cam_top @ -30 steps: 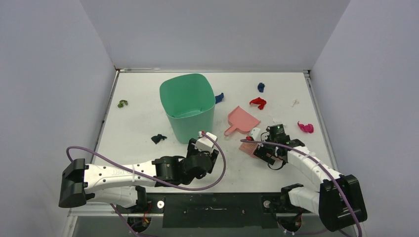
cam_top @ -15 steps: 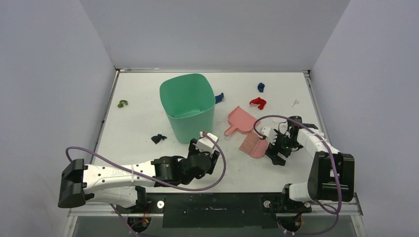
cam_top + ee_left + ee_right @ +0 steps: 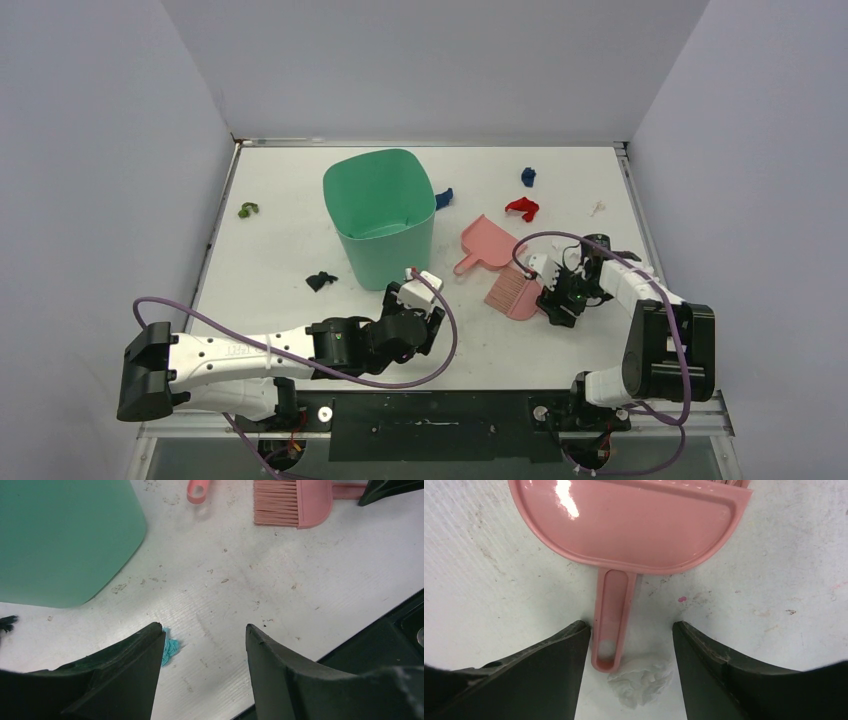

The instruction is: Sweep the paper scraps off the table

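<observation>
The pink brush (image 3: 514, 293) lies right of the pink dustpan (image 3: 490, 243). My right gripper (image 3: 631, 625) is open, its jaws on either side of the brush handle (image 3: 612, 605), which touches the left finger. A white paper wad (image 3: 642, 680) lies between the jaws by the handle's end. Scraps lie scattered: red (image 3: 521, 208), dark blue (image 3: 528, 177), olive green (image 3: 247, 210), black (image 3: 320, 281). My left gripper (image 3: 205, 630) hangs open low over the table (image 3: 290, 240), a teal scrap (image 3: 170, 649) beside its left finger.
A tall green bin (image 3: 380, 215) stands mid-table, just behind my left wrist. Another blue scrap (image 3: 444, 197) lies against its right side. Grey walls close in three sides. The table's metal near edge (image 3: 450, 400) runs right behind both arms.
My right arm turned its gripper over the brush's handle. Its jaws narrowed around the handle. The left arm stayed still.
</observation>
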Robot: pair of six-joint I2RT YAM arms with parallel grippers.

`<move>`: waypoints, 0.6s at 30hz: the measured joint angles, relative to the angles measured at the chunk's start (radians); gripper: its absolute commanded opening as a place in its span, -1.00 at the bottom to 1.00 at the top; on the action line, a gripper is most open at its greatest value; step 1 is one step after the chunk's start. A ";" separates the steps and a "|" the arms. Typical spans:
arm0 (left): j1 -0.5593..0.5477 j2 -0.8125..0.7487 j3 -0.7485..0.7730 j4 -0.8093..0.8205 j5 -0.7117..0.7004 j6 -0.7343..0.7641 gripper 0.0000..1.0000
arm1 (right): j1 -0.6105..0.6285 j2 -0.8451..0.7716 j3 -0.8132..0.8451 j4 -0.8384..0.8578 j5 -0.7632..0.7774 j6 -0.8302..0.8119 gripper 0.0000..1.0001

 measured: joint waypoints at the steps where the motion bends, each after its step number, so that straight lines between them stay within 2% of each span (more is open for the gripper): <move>1: 0.000 0.000 0.000 0.001 0.000 0.002 0.16 | 0.000 0.000 -0.005 0.009 0.000 0.003 0.20; 5: 0.000 0.000 0.000 0.005 0.000 0.014 0.16 | 0.000 -0.016 -0.026 0.040 0.000 0.022 0.17; 10: 0.000 0.008 0.000 0.007 0.002 0.019 0.16 | 0.002 -0.066 -0.066 0.066 0.001 0.026 0.00; 18: 0.000 0.039 0.000 0.014 0.035 0.064 0.16 | 0.026 -0.085 -0.084 0.047 0.001 0.026 -0.64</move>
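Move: Just behind the right hand point, about 1 cm back, 2 cm to its left and 1 cm lower, lies the middle of the brush handle, between the open fingers and nearer the rear one. The brush head is some 9 cm to the hand's left and 4 cm ahead, a white scrap about 4 cm to its right and level with it, the dustpan roughly 14 cm left and 16 cm ahead. From the left hand the handle lies about 33 cm right, 6 cm ahead and 15 cm down. Closing on the brush handle, the right hand eases about 1 cm back and a little to the left to centre itself over the handle, staying low by the table with its tilt almost unchanged. The fingers go from a bit over half open to roughly a quarter open and pinch the handle from both sides near its free end. ##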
